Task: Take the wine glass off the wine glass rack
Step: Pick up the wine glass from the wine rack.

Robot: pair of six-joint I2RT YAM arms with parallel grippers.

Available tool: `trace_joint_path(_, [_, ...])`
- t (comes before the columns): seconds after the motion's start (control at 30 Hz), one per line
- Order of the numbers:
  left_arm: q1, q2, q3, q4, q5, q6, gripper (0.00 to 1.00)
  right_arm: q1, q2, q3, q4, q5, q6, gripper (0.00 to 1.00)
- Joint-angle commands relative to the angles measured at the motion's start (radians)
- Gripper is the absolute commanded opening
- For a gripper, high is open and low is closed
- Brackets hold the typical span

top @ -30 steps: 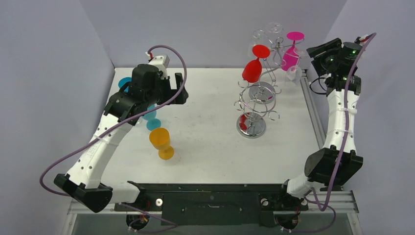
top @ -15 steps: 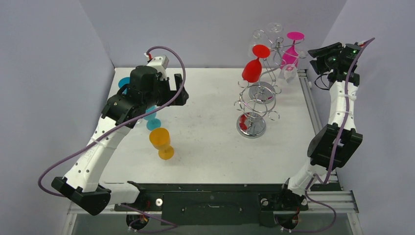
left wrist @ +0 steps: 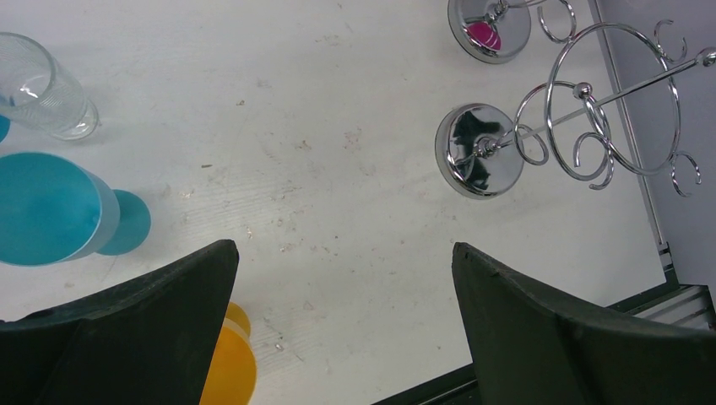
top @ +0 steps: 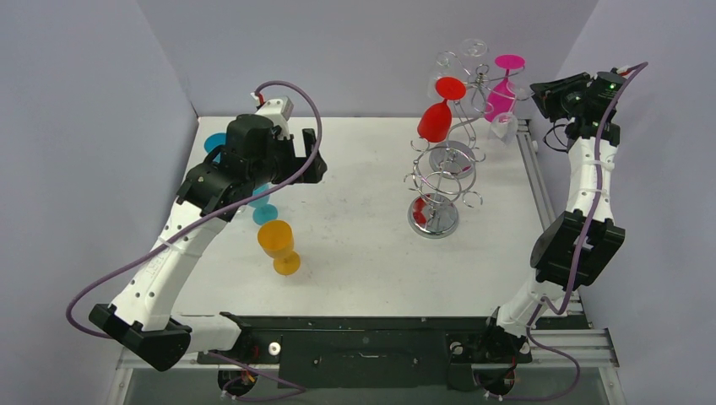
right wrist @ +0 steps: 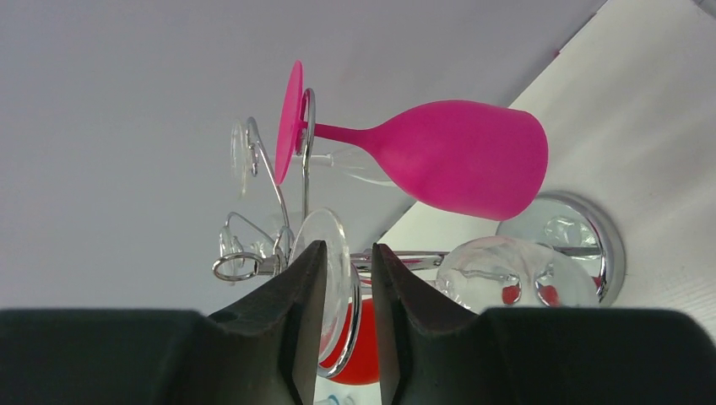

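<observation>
The wire wine glass rack [top: 473,80] stands at the back right with a pink wine glass [top: 502,97], a red one [top: 435,120] and clear ones hanging upside down. My right gripper [top: 535,93] is at the rack's right side. In the right wrist view its jaws [right wrist: 348,246] stand narrow around the foot of a clear wine glass [right wrist: 336,240] and the rack's ring; a slit shows beside the right finger. That glass's bowl [right wrist: 507,270] hangs to the right. My left gripper [top: 314,156] hovers wide open over the table [left wrist: 344,246], holding nothing.
A second, lower wire rack [top: 433,218] stands in front, on a chrome base. An orange glass [top: 277,240] and teal glasses [top: 262,208] stand at the left under the left arm, and a clear tumbler [left wrist: 42,89] is near them. The table's right rail [top: 534,181] runs beside the racks.
My right gripper has drawn in to the rack and its jaws have narrowed around the clear glass's foot. The left arm has barely shifted.
</observation>
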Motion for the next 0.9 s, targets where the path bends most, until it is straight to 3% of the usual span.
trace_joint_path(0.0, [-0.009,-0.019,-0.004,0.04,-0.002,-0.013,0.96,0.0,-0.004,0.02,0.059,-0.021,0.007,0.2])
trace_joint_path(0.43, [-0.012,-0.016,-0.023,0.053,0.003,-0.015,0.96,0.001,-0.02,0.01,0.057,-0.023,0.006,0.0])
trace_joint_path(0.87, [-0.019,-0.014,-0.034,0.056,-0.006,-0.019,0.96,0.001,-0.038,-0.021,0.11,-0.042,0.052,0.0])
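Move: The clear wine glass hangs upside down from the rack, its foot already between the right hand's half-open fingertips. Its middle lies about 7 cm below that hand, some 4 cm to the left and 1 cm ahead. At much the same height, the pink glass hangs about 10 cm ahead and 6 cm left of the hand, the red glass 1 cm ahead and 20 cm left. From the left hand, the clear glass is roughly 23 cm ahead, 49 cm to the right and 6 cm lower. The right fingers close all the way on the clear glass's thin foot, one pad on each face, and pinch it near the rim. The hand otherwise all but stays in place, easing up about 1 cm with barely any tilt; once shut, the fingers keep the pinch, the grip effort rising. ##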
